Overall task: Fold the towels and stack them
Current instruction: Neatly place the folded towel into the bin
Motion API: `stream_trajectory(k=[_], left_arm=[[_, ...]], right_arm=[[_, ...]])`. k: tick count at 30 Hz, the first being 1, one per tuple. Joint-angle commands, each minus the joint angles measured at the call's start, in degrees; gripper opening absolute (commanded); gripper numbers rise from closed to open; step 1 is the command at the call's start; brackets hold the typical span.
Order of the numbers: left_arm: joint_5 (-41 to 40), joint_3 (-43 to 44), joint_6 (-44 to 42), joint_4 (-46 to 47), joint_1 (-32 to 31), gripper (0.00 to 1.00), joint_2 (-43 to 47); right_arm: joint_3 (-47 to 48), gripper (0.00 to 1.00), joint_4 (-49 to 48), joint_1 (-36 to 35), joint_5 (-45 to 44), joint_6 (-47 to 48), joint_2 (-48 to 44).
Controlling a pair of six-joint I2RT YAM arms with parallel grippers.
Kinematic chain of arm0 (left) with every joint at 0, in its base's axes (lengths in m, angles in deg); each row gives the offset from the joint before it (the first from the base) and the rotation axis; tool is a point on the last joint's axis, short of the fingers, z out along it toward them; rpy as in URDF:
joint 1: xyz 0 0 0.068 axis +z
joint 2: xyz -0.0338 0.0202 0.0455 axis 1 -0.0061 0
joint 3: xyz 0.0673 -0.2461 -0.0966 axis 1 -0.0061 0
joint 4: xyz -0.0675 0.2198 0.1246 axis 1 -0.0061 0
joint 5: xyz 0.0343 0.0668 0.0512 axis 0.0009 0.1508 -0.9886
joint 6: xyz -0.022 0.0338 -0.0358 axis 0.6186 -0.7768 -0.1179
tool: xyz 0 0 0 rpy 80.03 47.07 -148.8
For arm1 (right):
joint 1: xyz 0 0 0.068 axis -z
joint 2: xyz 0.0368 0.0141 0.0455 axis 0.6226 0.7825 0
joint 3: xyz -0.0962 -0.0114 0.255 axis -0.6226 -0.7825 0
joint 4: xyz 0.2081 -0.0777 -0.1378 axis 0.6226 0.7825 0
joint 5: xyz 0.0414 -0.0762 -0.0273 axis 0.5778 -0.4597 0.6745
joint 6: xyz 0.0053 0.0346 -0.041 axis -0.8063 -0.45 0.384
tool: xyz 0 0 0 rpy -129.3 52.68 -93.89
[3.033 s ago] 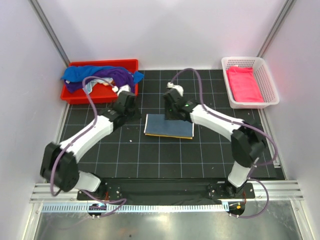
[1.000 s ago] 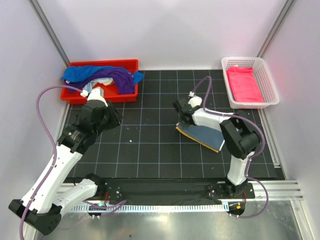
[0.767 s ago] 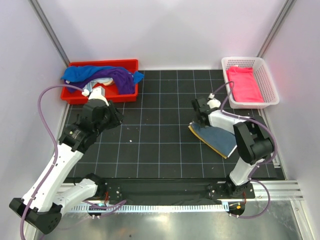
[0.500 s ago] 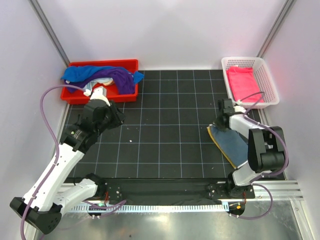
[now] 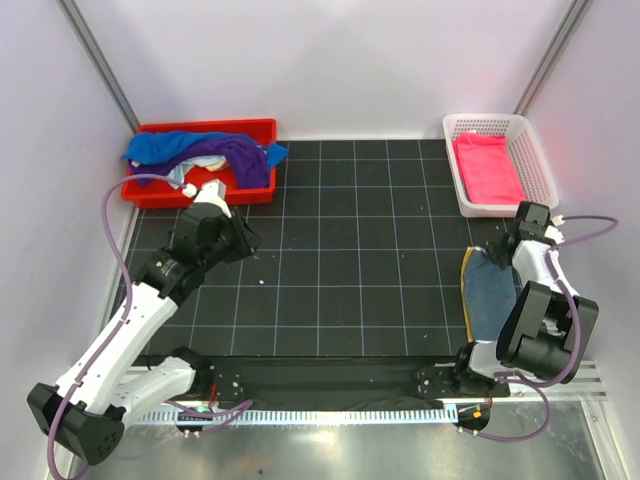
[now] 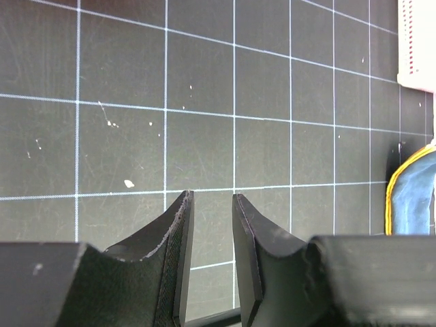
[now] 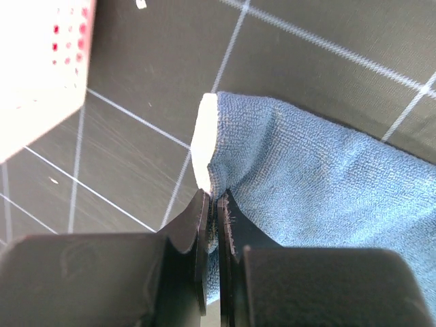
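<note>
A folded slate blue towel (image 5: 490, 295) with a yellow edge lies at the mat's right side, and my right gripper (image 5: 500, 245) is shut on its upper corner. The right wrist view shows the fingertips of the right gripper (image 7: 212, 194) pinching that slate blue towel (image 7: 327, 184) by its folded edge. A hot pink towel (image 5: 487, 168) lies flat in the white basket (image 5: 540, 160). Bright blue and purple towels (image 5: 200, 150) are heaped in the red bin (image 5: 255, 130). My left gripper (image 5: 245, 240) hovers over the left of the mat. The left gripper (image 6: 211, 196) is open, with nothing between its fingers.
The black gridded mat (image 5: 340, 260) covers the table. The left wrist view catches the slate blue towel (image 6: 415, 194) at its right edge and the basket (image 6: 417, 41) at top right. The basket wall (image 7: 41, 61) stands just beyond my right gripper.
My right gripper has dragged the slate blue towel from the mat's middle to its right side, below the basket. The left arm has shifted slightly left.
</note>
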Motion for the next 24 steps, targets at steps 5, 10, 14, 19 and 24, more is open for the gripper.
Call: stream_trajectory(k=[5,10,14,19,24], left_arm=[[2.90,-1.76,-0.64,4.20,0.24,0.32,1.70],[3.25,-2.02,-0.64,4.64,0.24,0.32,1.88],[4.66,-2.37,-0.29,5.34,0.24,0.31,1.70],[4.75,-1.41,-0.38,5.43,0.24,0.31,1.79],[3.79,-1.23,-0.55,5.17,0.24,0.31,2.23]], right_arm=[[8.20,0.01,-0.61,2.57,3.48,-1.29,-3.33],[13.55,0.01,-1.76,2.57,2.95,-2.44,-1.93],[17.60,0.01,-3.95,2.57,2.51,-3.05,3.07],[20.06,0.01,-10.28,2.39,1.11,-5.60,7.82],[25.76,0.01,-13.45,0.81,-3.55,-5.87,11.08]])
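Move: My right hand already grips the far edge of the folded blue-grey towel. The white bin it is going to has its middle about 22 cm ahead, 4 cm to the right and roughly 2 cm below. The pink towel inside lies some 21 cm ahead, 1 cm to the right and 4 cm below me, and the bin's near rim is about 10 cm ahead and 4 cm right, slightly above. From my left hand, the bin is about 26 cm ahead, 56 cm to the right and 19 cm below. Keeping the blue-grey towel's edge pinched in my right fingers, I lift about 10 cm while reaching forward some 11 cm and drifting about 5 cm right, to carry that edge to the bin's near rim above the pink towel's near end. My fingers tip outward some 15 degrees as I rise, and near the end I ease down slightly while still going forward. ##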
